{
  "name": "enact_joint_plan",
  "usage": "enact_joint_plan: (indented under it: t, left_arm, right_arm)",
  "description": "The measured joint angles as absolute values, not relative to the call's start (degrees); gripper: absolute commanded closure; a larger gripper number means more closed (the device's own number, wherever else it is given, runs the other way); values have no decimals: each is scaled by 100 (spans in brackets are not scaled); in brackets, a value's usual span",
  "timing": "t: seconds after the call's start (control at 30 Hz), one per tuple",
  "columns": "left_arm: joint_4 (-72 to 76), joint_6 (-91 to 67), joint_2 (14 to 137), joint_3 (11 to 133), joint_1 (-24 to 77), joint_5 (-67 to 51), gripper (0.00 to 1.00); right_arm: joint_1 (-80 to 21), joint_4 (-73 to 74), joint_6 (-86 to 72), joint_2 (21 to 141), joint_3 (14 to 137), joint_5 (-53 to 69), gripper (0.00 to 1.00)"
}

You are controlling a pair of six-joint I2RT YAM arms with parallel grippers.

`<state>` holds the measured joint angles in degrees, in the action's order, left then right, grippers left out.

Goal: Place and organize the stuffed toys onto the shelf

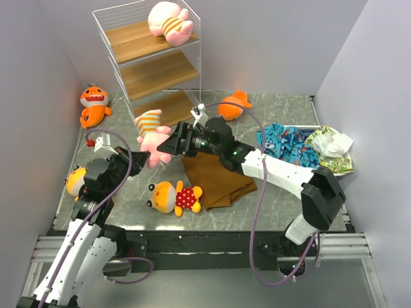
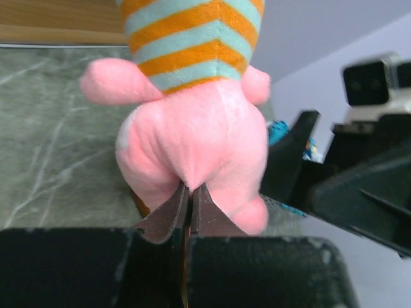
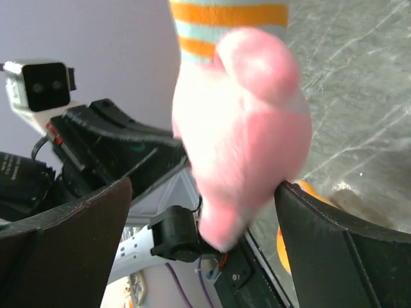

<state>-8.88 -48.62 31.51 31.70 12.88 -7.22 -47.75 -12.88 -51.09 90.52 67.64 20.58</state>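
A pink stuffed toy [image 1: 151,133] with a striped body hangs above the table in front of the shelf [image 1: 154,70]. My left gripper [image 2: 189,190] is shut on a fold of its pink plush at the bottom [image 2: 192,138]. My right gripper [image 1: 166,143] stands open, one finger on either side of the same toy [image 3: 241,122] without pinching it. A second pink toy [image 1: 168,22] lies on the shelf's top board. Two orange sharks [image 1: 94,104] [image 1: 232,106] lie near the shelf. One yellow polka-dot toy [image 1: 173,196] lies at the front, another [image 1: 75,181] sits beside my left arm.
A folded brown cloth [image 1: 215,176] lies under my right arm. A pile of colourful patterned fabric [image 1: 292,144] and a white crumpled piece [image 1: 331,142] sit on a tray at the right. Grey walls close in the table on three sides.
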Motion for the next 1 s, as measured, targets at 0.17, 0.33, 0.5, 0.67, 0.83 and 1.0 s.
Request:
enact_joint_plan:
  t: [0.17, 0.33, 0.5, 0.67, 0.83, 1.0]
  left_arm:
    - [-604, -4777, 2958, 3050, 1275, -1282, 99]
    - [-521, -4626, 3002, 3063, 1275, -1662, 29]
    - [-790, -4466, 3227, 3542, 1262, -2029, 10]
    - [-1343, -4185, 3376, 4587, 1269, -2158, 11]
    - [-2071, -3675, 3719, 6047, 1271, -2117, 12]
    - [-2812, -3140, 4303, 7443, 1271, -2255, 15]
  right_arm:
    - [-4823, -1431, -4982, 9295, 6847, 2064, 36]
    - [-4807, -1479, -4515, 9376, 6847, 2102, 97]
    - [-4718, -1544, -3330, 9120, 6755, 1979, 100]
    - [-4635, -1564, -1291, 8418, 6469, 2049, 100]
    - [-4587, -2119, 923, 7585, 5481, 2438, 100]
    - [-4298, -2408, 2423, 7352, 4866, 3330, 100]
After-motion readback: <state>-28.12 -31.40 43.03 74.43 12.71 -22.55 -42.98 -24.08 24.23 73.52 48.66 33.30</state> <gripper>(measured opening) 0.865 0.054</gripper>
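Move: The left hand already grips the pink pig toy by its head, with the middle of the toy some 7 cm ahead, 2 cm right and 4 cm up from this hand. From the right hand, wide open around the head, that middle is about 4 cm ahead, 4 cm left and 4 cm up. The yellow toy lies about 10 cm back and 1 cm right of the right hand, the brown cloth level with it and 15 cm right, both some 20 cm down; the bottom shelf board is about 22 cm ahead, 3 cm left. The right hand eases a little left and down and shuts on the pink pig toy's head, then draws it some 8 cm to the right, rolling about its own pointing direction by nearly 80 degrees, counter-clockwise as seen from behind the hand. As the right fingers close, the left hand, after a small drift right and back, opens wide and lets go, then rises about 20 cm and draws back some 5 cm, tipping its fingers up and away from the toy. ##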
